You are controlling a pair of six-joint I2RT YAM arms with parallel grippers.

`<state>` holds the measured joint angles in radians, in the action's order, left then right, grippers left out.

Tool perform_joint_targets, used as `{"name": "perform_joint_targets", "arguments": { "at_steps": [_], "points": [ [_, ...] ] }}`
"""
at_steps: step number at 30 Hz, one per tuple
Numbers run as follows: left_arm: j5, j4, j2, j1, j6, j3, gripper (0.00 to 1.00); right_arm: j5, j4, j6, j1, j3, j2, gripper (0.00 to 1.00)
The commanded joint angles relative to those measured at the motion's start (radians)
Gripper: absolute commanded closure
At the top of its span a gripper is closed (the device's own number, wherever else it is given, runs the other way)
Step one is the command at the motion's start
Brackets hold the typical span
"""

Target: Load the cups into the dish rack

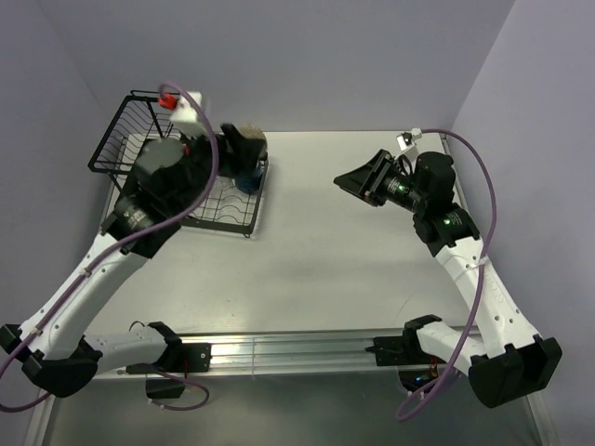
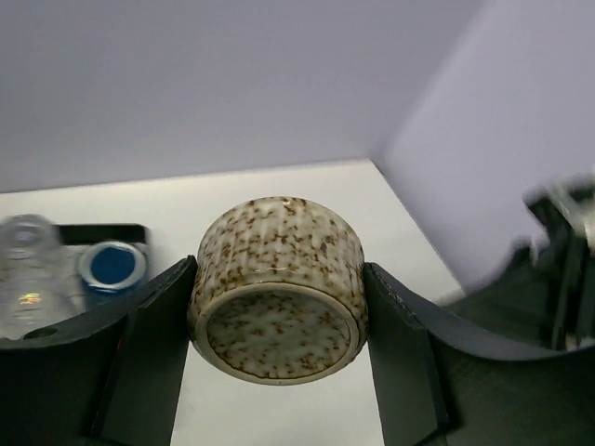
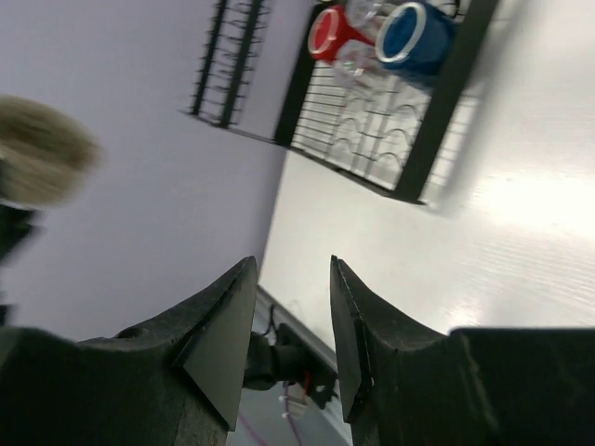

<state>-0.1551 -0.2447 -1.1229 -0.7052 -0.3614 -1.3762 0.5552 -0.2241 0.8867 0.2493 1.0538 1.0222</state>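
My left gripper [image 2: 279, 271] is shut on a speckled beige cup [image 2: 279, 279], its base facing the wrist camera, with a finger on each side. From above, this cup [image 1: 252, 139] hangs over the right end of the black wire dish rack [image 1: 221, 216]. A dark blue mug [image 3: 414, 32], a red mug [image 3: 327, 32] and a clear glass [image 2: 28, 269] stand in the rack's flat tray [image 3: 437, 111]. My right gripper [image 1: 349, 179] hovers over the table to the right of the rack. It is open and nothing is between its fingers [image 3: 223, 325].
The rack's raised wire tier [image 1: 130, 125] stands at the far left against the wall. Lilac walls close the table at the back and on both sides. A metal rail [image 1: 288, 353] runs along the near edge between the arm bases.
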Motion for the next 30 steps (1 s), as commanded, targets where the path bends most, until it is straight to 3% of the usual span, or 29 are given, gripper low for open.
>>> {"name": "perform_joint_targets", "arguments": {
  "at_steps": [1,4,10,30],
  "points": [
    [-0.34,-0.213,-0.102,0.064,-0.06,-0.237,1.0,-0.093,-0.072,-0.091,-0.007,0.032,0.01,0.55],
    [-0.321,-0.358,-0.217,0.196,-0.105,-0.407,1.0,-0.104,-0.093,-0.118,-0.007,0.043,0.032,0.55],
    [-0.272,-0.458,-0.394,0.406,-0.143,-0.589,1.0,-0.104,-0.136,-0.166,-0.007,0.075,0.076,0.55],
    [-0.126,-0.461,-0.521,0.734,-0.142,-0.598,1.0,-0.095,-0.098,-0.21,-0.004,-0.005,0.111,0.55]
  ]
}}
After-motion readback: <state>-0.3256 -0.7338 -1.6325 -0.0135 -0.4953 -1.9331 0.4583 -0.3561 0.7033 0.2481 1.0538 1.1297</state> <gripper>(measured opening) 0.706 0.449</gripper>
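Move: The left hand still holds the speckled cup. The dish rack's upper tier lies about 27 cm ahead of it, some 34 cm to its left and around 20 cm below. Down in the rack, some 33 cm below the hand, the blue mug is about 20 cm ahead and 6 cm left, and the red mug about 24 cm ahead and 25 cm left. From the empty right hand, the upper tier is roughly 28 cm ahead, 60 cm left and 12 cm lower. The left arm keeps its grip on the speckled cup and sweeps it about 27 cm left and 17 cm forward to the rack's upper tier, first arching up some 5 cm and then sinking to end about 6 cm lower than it began, while the wrist swings about 50 degrees counter-clockwise and tips the fingers down; the last stretch is almost purely leftward. Meanwhile the empty right hand, fingers still parted, sinks about 7 cm, easing slightly forward and rolling a little, well clear of the rack. ##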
